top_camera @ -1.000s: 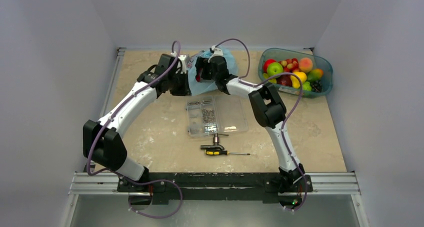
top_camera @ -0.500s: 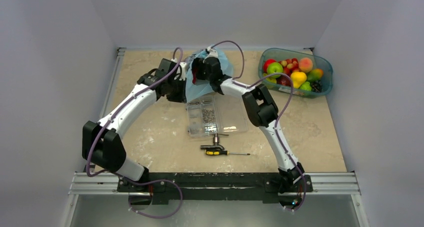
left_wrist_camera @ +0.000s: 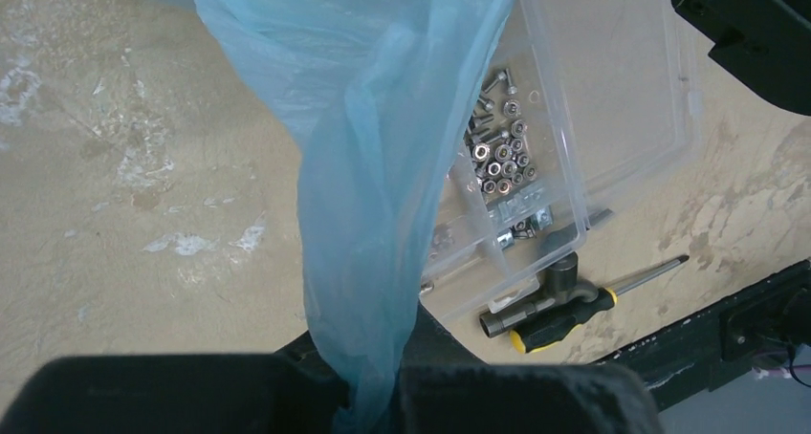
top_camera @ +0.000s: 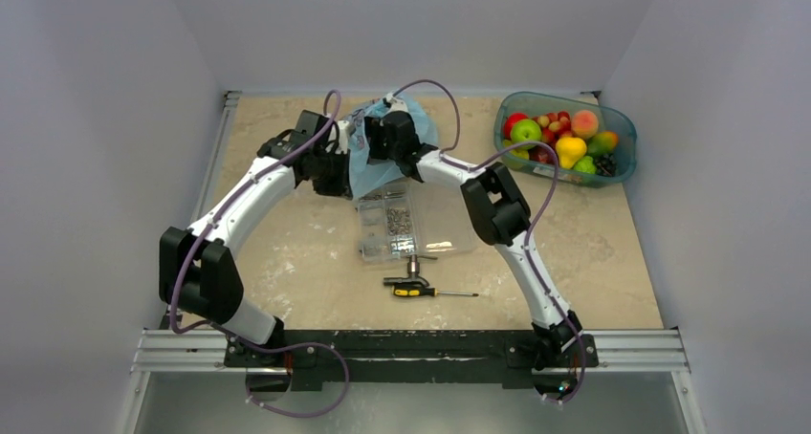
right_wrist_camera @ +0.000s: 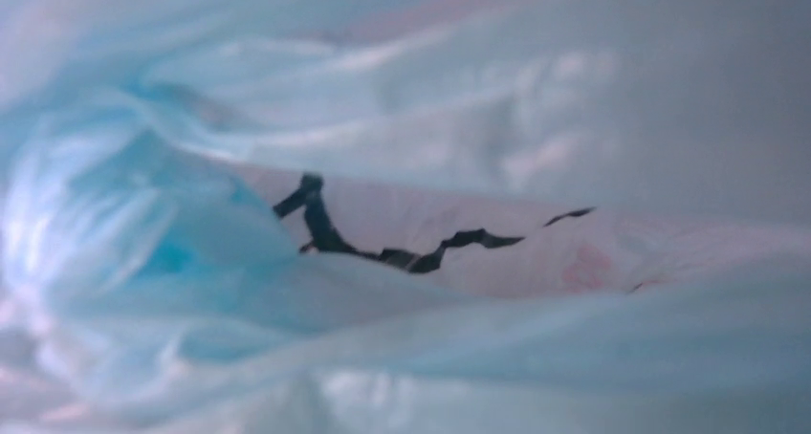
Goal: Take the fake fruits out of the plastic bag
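The light blue plastic bag (top_camera: 371,173) hangs bunched at the back of the table, between my two wrists. My left gripper (left_wrist_camera: 378,396) is shut on a gathered strip of the bag (left_wrist_camera: 363,166), which stretches away from its jaws. My right gripper (top_camera: 385,131) is pushed into the bag from the right. The right wrist view shows only blue film (right_wrist_camera: 402,358) with dark printed marks (right_wrist_camera: 383,252), and no fingers. No fruit shows inside the bag. Several fake fruits (top_camera: 559,145) lie in the teal tub.
A clear compartment box of screws (top_camera: 411,222) lies just in front of the bag, and also shows under it (left_wrist_camera: 583,119). A yellow-and-black screwdriver (top_camera: 421,289) lies nearer the arms. The teal tub (top_camera: 622,119) stands at the back right corner.
Both grippers and the bag have shifted a little to the left. The bag still hangs about as wide, and the red spot seen at its mouth a second ago no longer shows.
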Action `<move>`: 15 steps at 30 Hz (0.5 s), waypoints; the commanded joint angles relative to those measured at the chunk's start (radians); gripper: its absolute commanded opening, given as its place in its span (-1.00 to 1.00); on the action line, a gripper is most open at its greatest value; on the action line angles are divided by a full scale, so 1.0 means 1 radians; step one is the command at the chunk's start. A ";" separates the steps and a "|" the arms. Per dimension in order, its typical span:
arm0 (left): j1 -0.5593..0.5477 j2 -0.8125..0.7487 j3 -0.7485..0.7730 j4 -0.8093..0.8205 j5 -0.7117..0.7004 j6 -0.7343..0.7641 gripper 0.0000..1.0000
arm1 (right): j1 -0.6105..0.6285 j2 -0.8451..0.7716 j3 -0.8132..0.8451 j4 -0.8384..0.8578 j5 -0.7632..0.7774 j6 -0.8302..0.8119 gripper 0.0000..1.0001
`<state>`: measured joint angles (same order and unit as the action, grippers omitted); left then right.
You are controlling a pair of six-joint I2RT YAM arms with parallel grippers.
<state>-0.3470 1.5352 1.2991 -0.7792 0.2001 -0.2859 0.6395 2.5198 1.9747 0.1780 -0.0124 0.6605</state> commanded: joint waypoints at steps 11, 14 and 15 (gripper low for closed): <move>0.074 -0.010 0.027 -0.022 0.043 -0.001 -1.00 | 0.013 -0.106 -0.182 0.079 -0.294 -0.157 0.98; 0.074 -0.010 0.026 -0.018 0.052 -0.004 -1.00 | 0.016 -0.087 -0.193 0.100 -0.352 -0.148 0.98; 0.075 -0.008 0.025 -0.020 0.050 -0.003 -1.00 | 0.018 -0.086 -0.201 0.101 -0.350 -0.147 0.98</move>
<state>-0.2768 1.5352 1.2991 -0.8021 0.2329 -0.2874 0.6422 2.4237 1.7908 0.2676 -0.2726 0.5465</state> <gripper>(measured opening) 0.008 0.987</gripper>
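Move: My right hand, fingers wide open, is wrapped about by the bag's film. The bag's middle lies roughly 4 cm back and 6 cm to its right, a few cm lower; no fruit can be made out in it. The corner pinched by my left fingers is about 19 cm back and 4 cm left, the parts box some 22 cm back and 12 cm right. From my left hand the bag's middle is about 18 cm ahead, 10 cm right and well below. I draw my right hand back about 5 cm, nearly level, through the bag's folds towards the corner my left hand holds, easing a little left at the end and swinging the fingers some 15 degrees counter-clockwise, still wide open. My left hand keeps its pinch on the blue plastic and tugs it about 2 cm left. ##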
